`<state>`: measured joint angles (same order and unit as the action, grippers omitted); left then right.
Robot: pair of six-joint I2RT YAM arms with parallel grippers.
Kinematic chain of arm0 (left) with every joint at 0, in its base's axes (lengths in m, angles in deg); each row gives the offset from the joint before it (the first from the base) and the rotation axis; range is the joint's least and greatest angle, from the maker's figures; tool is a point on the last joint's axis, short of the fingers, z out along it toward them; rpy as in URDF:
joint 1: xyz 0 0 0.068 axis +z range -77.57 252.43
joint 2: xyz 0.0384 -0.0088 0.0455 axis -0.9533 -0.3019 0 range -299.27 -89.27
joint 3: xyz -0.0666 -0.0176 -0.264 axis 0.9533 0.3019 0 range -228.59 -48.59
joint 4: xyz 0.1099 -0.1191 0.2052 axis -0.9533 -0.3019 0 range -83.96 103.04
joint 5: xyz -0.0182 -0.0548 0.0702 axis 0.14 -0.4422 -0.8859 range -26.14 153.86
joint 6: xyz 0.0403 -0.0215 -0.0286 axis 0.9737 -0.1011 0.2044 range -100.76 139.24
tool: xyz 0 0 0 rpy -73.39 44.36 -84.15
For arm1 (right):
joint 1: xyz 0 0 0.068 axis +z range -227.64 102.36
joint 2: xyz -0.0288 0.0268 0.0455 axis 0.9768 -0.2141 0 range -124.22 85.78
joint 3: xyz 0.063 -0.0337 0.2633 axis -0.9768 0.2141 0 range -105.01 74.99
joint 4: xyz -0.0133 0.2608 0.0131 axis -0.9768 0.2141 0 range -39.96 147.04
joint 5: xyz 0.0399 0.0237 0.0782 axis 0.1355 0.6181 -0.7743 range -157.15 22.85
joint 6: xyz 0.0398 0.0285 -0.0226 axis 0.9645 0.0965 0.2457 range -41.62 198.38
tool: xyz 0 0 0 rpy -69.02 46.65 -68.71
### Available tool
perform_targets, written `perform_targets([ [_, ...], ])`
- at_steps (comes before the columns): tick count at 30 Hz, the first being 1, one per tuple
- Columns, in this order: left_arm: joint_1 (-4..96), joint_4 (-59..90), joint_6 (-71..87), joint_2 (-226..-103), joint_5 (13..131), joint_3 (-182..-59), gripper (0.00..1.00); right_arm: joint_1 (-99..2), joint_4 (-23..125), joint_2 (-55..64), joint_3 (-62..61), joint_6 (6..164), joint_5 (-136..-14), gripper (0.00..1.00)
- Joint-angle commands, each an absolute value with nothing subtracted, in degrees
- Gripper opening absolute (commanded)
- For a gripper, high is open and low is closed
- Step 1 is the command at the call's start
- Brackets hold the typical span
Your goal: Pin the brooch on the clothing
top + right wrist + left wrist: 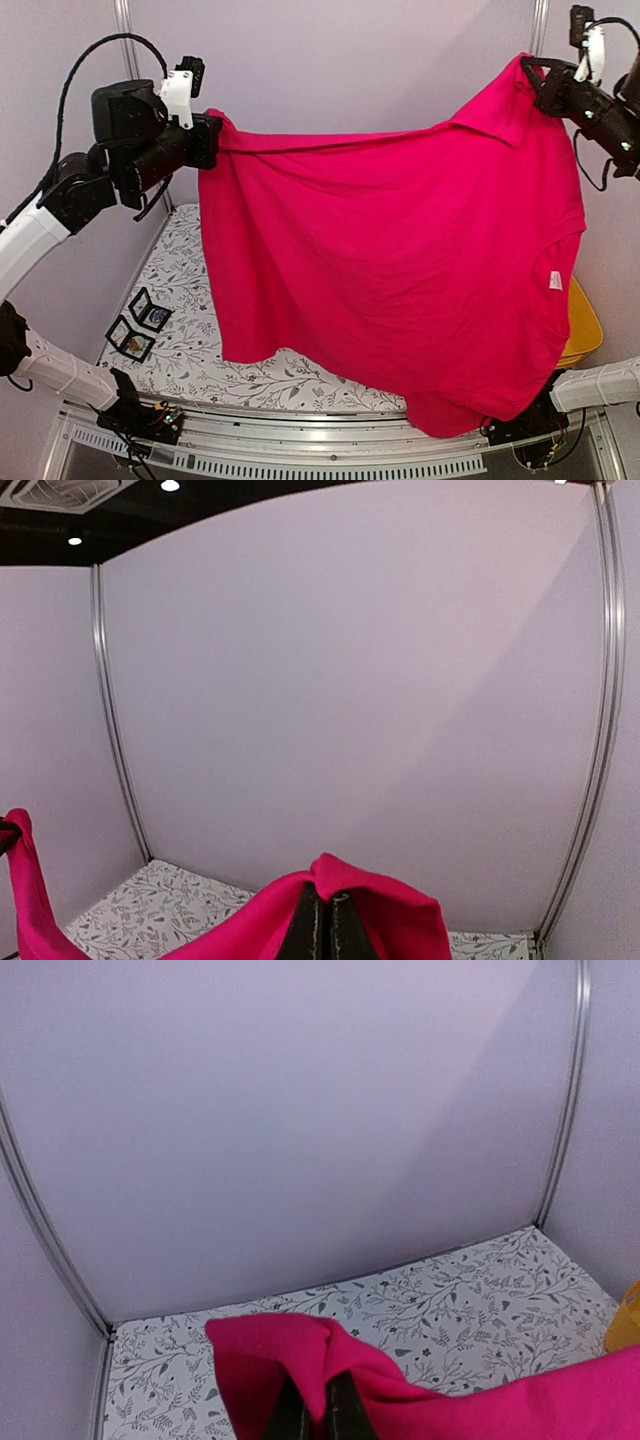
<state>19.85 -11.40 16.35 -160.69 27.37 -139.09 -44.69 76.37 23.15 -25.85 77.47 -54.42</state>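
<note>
The clothing, a bright red T-shirt (pixel 390 250), hangs spread in the air above the table, stretched between both arms. My left gripper (pixel 210 140) is shut on its upper left edge, and in the left wrist view the red cloth (pixel 270 1350) bunches over the closed gripper (pixel 318 1385). My right gripper (pixel 535 75) is shut on the upper right corner, higher than the left; there the fabric (pixel 390 905) folds over the closed gripper (pixel 322 900). A small white label (pixel 553 281) shows near the shirt's right edge. I cannot make out the brooch itself.
Two small black open cases (pixel 140 325) lie on the floral tablecloth (pixel 180 260) at the left front. A yellow object (pixel 585 325) sits at the table's right edge, behind the shirt. Pale walls enclose the back and sides. The shirt's lower hem hangs over the front rail (pixel 300 440).
</note>
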Motion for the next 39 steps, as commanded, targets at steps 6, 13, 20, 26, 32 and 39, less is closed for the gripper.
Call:
perform_targets([
  [6, 43.74, -7.08, 1.55, -178.16, 45.35, -125.83, 0.0, -54.42, 65.84, -6.11, -14.89, 82.7, -52.06, 0.0],
  [13, 52.04, -5.17, 0.53, -206.26, 48.56, -142.55, 0.0, -57.41, 67.47, -43.06, -40.47, 83.55, -54.67, 0.0],
  [20, 52.43, -8.61, 1.78, -225.23, 48.0, -163.54, 0.0, -60.53, 61.29, -57.19, -51.23, 88.11, -60.88, 0.0],
  [26, 53.4, -8.06, 1.42, -230.49, 47.24, -168.85, 0.07, -64.7, 52.62, -58.99, -51.28, 97.6, -72.56, 0.0],
  [32, 56.76, -6.21, -0.58, -231.9, 46.86, -171.47, 0.49, -68.7, 46.63, -61.14, -52.85, 111.01, -76.61, 0.33],
  [39, 57.8, -11.49, 3.87, -224.93, 48.29, -171.51, 0.8, -70.43, 57.54, -58.06, -57.22, 108.43, -74.77, 0.73],
])
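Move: The left hand holds one corner of the clothing; its laying spot on the far table is about 33 cm ahead, 6 cm left and 45 cm below, while the black frames are 2 cm back, some 30 cm left and equally low. The right hand's corner goes roughly 43 cm ahead, 2 cm left and 55 cm below; the yellow basket stands 4 cm ahead, 25 cm right, 52 cm below. Both hands swing the held clothing down and forward, roughly 40 cm each way, then open near the table's far edge. ##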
